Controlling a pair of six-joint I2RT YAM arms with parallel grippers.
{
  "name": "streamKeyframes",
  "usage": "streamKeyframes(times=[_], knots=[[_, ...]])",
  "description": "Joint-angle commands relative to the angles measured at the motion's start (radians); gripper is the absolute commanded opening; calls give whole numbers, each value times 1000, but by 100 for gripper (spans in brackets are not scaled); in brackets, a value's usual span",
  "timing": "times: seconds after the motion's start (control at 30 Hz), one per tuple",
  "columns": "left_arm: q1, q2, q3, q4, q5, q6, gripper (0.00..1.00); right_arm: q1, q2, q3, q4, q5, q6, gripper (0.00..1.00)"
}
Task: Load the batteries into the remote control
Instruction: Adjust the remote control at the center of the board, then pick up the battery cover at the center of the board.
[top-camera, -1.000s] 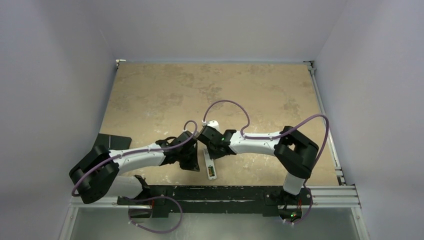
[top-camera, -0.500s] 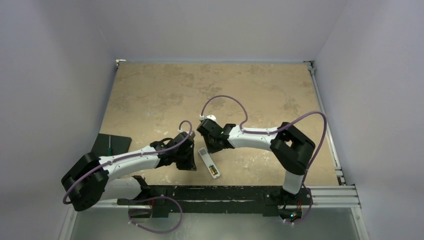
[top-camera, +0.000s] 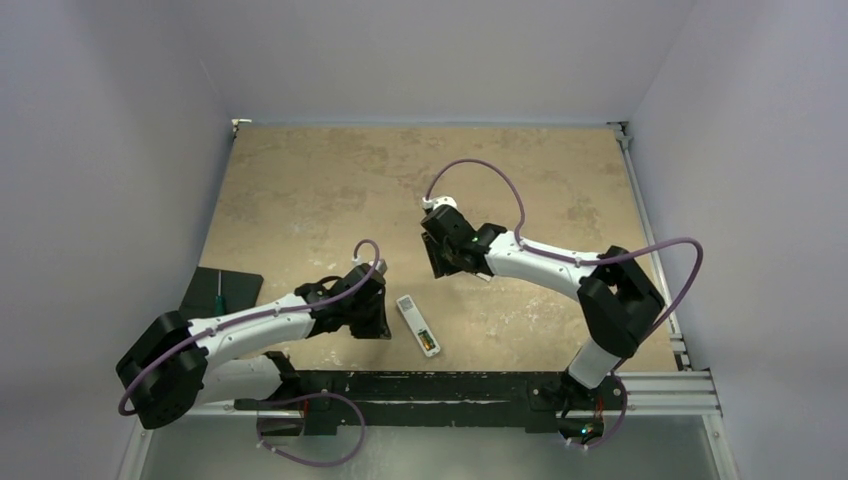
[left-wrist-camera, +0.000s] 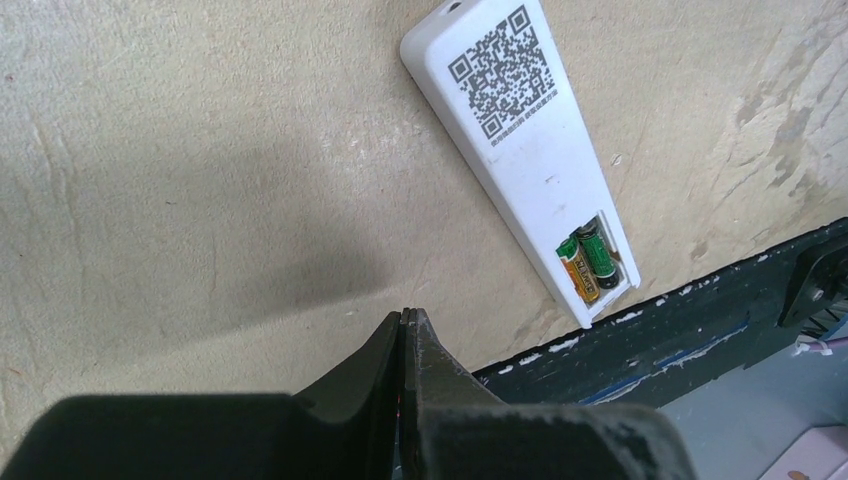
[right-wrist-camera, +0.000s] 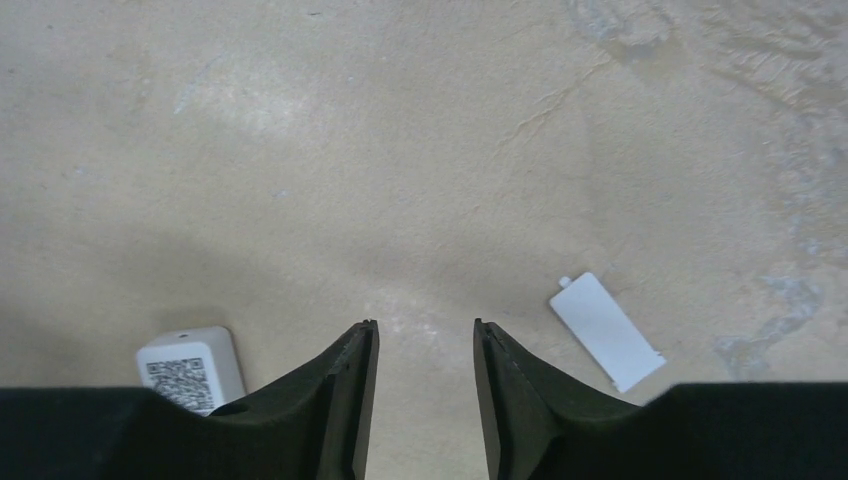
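The white remote control (top-camera: 414, 322) lies back-up on the table between the arms, QR label at its far end (left-wrist-camera: 520, 130). Both batteries sit side by side in its uncovered recess, a gold one (left-wrist-camera: 578, 277) and a green-black one (left-wrist-camera: 597, 258). My left gripper (top-camera: 378, 318) rests just left of the remote, jaws pressed together and holding nothing (left-wrist-camera: 408, 315). My right gripper (top-camera: 447, 262) hovers beyond the remote, open and holding nothing (right-wrist-camera: 422, 325). One corner of the remote (right-wrist-camera: 190, 368) shows at the lower left of the right wrist view.
A flat white battery cover (right-wrist-camera: 606, 331) lies on the table right of my right gripper's fingers. A black mat (top-camera: 222, 292) with a green-handled tool lies at the table's left edge. A dark rail (top-camera: 450, 385) runs along the near edge.
My right gripper has pulled back from the remote, up and to the right, and its jaws have opened. The left arm drew back a little to the left. The remote shifted slightly.
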Motion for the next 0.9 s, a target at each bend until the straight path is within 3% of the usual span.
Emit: streamKeyframes(times=[0.0,0.1,0.2,0.5,0.87], knots=[[-3,12,8,5,-8,4,2,-42,-41,27,-49,38,-108,51],[-3,22,13,8,-5,14,3,-69,-55,20,-60,38,-154,63],[-3,31,17,10,-1,22,4,-105,-58,16,-67,8,-186,69],[-3,42,17,17,6,35,4,-213,-27,10,-76,-123,-242,73],[-3,50,15,27,14,47,5,-261,54,13,-100,-186,-231,74]])
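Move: The battery cover lies flat on the board, about 8 cm to the right of the right hand, some 4 cm farther out and roughly 6 cm below. The remote control, its battery bay open with both batteries in, lies about 7 cm to the left of the right hand and 9 cm back, equally low. From the left hand the cover is some 23 cm to the right and 16 cm ahead, slightly lower. The small white battery cover is what the right hand goes for: leaving the remote behind, it sweeps about 8 cm right and some 3 cm forward, staying level, then sinks roughly 2.5 cm over the cover with the fingers tipping a little steeper. On the way the fingers open from not quite half to about three quarters, ending astride the cover, still above it. ##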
